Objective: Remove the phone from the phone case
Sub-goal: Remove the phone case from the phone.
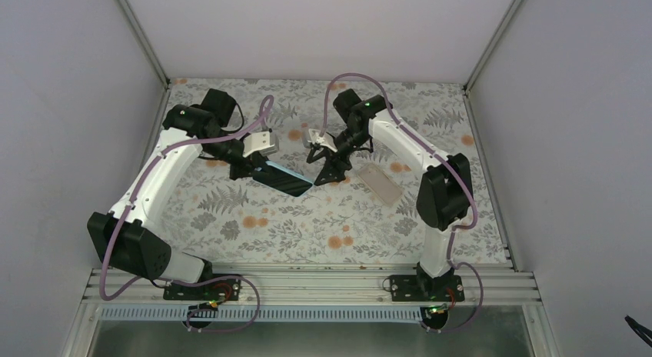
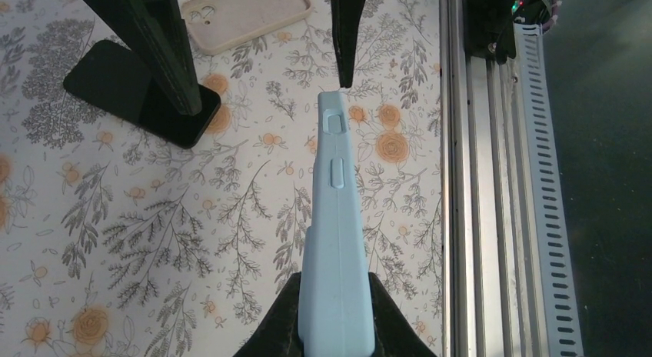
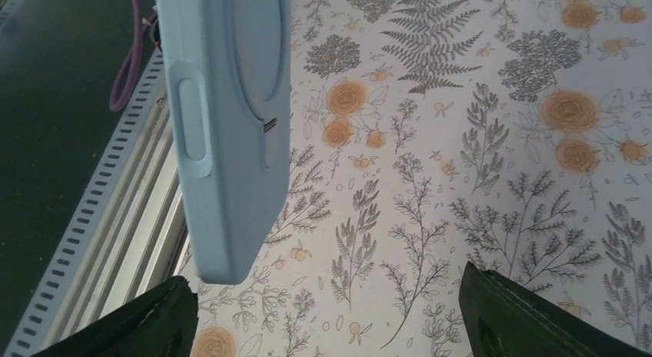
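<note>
My left gripper (image 2: pixel 336 288) is shut on a light blue phone case (image 2: pixel 336 211), held edge-up above the table with its side buttons facing the camera. A black phone (image 2: pixel 108 84) lies flat on the floral table, apart from the case. My right gripper (image 3: pixel 324 276) stands open at the free end of the blue case (image 3: pixel 223 141), whose tip hangs close to its left finger. Another black phone sits inside the case.
An empty beige phone case (image 1: pixel 380 182) lies on the table right of the right gripper, also seen beyond the phone (image 2: pixel 246 15). The aluminium rail (image 2: pixel 492 180) runs along the near table edge. White walls close in the other three sides.
</note>
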Robot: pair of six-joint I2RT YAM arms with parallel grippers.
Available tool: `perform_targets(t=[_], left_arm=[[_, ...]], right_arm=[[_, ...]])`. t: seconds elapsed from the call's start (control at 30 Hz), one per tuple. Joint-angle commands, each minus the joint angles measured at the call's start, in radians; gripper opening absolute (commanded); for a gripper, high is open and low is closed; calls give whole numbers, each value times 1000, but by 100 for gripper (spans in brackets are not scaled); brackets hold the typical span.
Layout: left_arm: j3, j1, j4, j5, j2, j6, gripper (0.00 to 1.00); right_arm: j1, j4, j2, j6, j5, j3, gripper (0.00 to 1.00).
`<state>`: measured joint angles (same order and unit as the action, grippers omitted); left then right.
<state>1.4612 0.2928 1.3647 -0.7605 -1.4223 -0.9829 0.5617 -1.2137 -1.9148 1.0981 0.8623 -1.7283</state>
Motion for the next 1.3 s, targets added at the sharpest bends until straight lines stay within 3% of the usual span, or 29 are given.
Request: perform_targets(t=[0.0,0.53,0.93,1.27], left_arm=[[12,2,-11,-69,15,-10,2],[12,3,-9,-64,18,-12,2],[-30,3,-7,-149,48,-33,2],[-42,2,-7,-193,46,-48,2]], right_arm=[[5,-57,-22,44,44,-22,88],[9,64,-51,-77,-8,-43,84],[7,276,-64,-273,-188,-119,83],[21,326,-89,-318,-258,-189,83]])
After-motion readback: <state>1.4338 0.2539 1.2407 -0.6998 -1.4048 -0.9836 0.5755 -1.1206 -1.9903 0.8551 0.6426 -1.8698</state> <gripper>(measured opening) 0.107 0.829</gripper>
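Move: The left hand still grips one end of the light-blue phone case with the phone inside; its middle lies about 7 cm right, 1 cm back and 5 cm below that hand. From the open right hand that middle is some 10 cm left, 2 cm back and slightly above, the free end close to its rear finger. On the table, roughly 19 cm below the right hand, the bare black phone lies 11 cm ahead and 4 cm right, and the tan case 6 cm ahead and 18 cm right. Forward, after first settling about 1 cm lower, the right hand travels some 5 cm with its fingers still wide apart, its rear finger bearing on the screen-side rim at the case's free end and pushing it forward, while the wrist turns roughly 15 degrees, mostly clockwise. The left hand keeps its grip and is carried along about 3 cm forward, tilting slightly. ##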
